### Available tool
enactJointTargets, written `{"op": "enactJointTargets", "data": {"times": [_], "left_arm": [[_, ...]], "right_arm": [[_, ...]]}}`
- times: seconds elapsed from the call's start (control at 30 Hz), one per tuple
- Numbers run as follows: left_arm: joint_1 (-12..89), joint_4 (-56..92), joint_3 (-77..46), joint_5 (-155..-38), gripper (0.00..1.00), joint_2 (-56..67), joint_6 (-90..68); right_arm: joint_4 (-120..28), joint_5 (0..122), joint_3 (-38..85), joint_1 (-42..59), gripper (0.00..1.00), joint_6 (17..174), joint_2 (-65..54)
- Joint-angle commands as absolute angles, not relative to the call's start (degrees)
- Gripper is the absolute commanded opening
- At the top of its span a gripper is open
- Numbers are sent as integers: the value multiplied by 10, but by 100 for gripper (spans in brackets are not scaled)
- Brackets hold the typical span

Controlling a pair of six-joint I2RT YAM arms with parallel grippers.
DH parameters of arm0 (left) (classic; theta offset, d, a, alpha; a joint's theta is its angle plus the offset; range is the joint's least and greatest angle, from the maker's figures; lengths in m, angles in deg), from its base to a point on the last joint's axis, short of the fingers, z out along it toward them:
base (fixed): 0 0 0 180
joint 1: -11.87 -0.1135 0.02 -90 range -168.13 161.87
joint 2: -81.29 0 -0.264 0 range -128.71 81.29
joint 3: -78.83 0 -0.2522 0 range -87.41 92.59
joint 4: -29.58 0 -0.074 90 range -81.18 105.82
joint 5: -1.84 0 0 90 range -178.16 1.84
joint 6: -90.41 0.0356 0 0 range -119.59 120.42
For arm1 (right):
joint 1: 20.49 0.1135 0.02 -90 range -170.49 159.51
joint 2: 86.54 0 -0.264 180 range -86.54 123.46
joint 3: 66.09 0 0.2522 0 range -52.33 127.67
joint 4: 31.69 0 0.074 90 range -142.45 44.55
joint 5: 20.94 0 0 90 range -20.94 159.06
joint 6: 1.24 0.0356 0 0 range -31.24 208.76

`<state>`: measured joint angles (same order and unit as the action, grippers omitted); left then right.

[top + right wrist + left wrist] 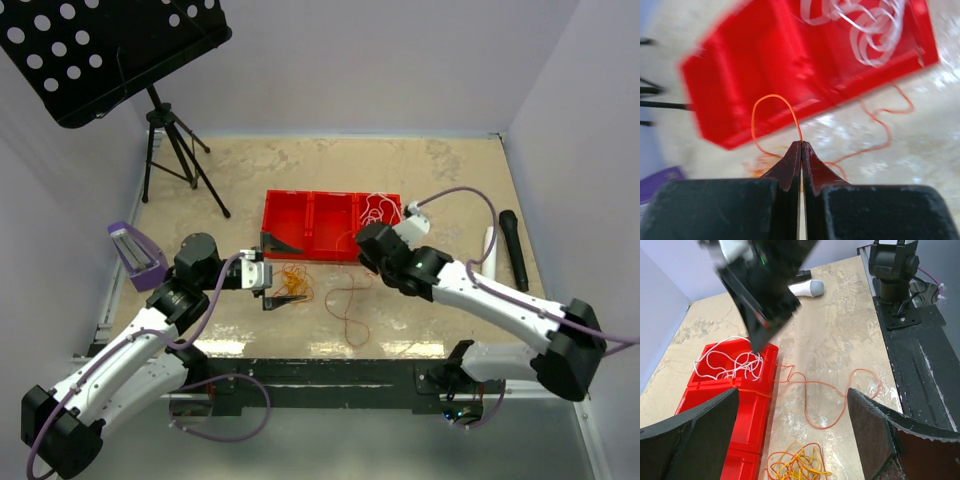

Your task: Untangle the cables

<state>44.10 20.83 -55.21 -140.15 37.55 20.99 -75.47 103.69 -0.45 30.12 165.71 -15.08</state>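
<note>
My right gripper (801, 145) is shut on a thin orange cable (771, 98), which loops up from the fingertips in front of the red tray (740, 65). In the top view this gripper (362, 250) hangs at the tray's (310, 228) front right edge. A white cable (378, 208) lies coiled in the tray's right compartment. My left gripper (284, 272) stands open high above an orange and yellow tangle (296, 276) on the table. In the left wrist view that tangle (797, 462) appears between the wide-open fingers (705, 425). A red-orange cable (840, 407) snakes across the table beyond it.
A black music stand (110, 50) on a tripod stands at the back left. A purple holder (135, 255) sits beside the left arm. A black microphone (513, 250) and a white cylinder (490, 245) lie at the right wall. White walls close three sides.
</note>
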Motion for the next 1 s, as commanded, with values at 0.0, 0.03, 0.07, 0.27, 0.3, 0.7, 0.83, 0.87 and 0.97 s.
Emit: {"op": "enactJointTargets", "data": {"times": [0.0, 0.03, 0.07, 0.27, 0.3, 0.7, 0.83, 0.87, 0.97], "left_arm": [[435, 231, -549, -1403, 93, 381, 205], [435, 231, -547, -1403, 93, 381, 203], [434, 232, -548, -1403, 93, 381, 202], [432, 233, -547, -1401, 93, 382, 202], [432, 236, -550, -1399, 93, 383, 201], [429, 272, -570, -1401, 93, 387, 179], [428, 300, -576, -1393, 93, 381, 169], [429, 312, -579, -1384, 93, 381, 162], [428, 354, -591, -1338, 98, 376, 137]], "right_arm": [[-762, 1112, 75, 302, 0, 1588, -201], [-766, 1114, 93, 301, 0, 1579, -200], [-775, 1115, 106, 302, 0, 1575, -198], [-735, 1106, 175, 301, 0, 1514, -184], [-732, 1110, 193, 302, 0, 1504, -176], [-750, 1141, 576, 301, 0, 1346, -61], [-738, 1138, 651, 302, 0, 1311, -31], [-737, 1138, 672, 302, 0, 1304, -21], [-737, 1132, 736, 301, 0, 1286, 5]]}}
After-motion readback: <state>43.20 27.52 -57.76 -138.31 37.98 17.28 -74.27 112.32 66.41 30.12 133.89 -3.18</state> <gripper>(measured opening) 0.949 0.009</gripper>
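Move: The right hand, shut on the red cable, has the red box's right compartment with the white cable about 9 cm ahead, 5 cm to its right and 12 cm lower. The loose loop of red cable lies on the table some 9 cm back and 2 cm left, 14 cm down; the orange-yellow tangle is roughly 4 cm back and 14 cm left. From the left hand the compartment is about 19 cm ahead, 16 cm right and 22 cm below. Straight up, fast, the right hand hauls the pinched red cable some 40 cm higher above the red box, easing about 5 cm forward on the way, with a hesitation early in the climb. The wrist tips back by around 45 degrees, so the downward-slanting fingers end up pointing slightly upward, still shut on the cable. ##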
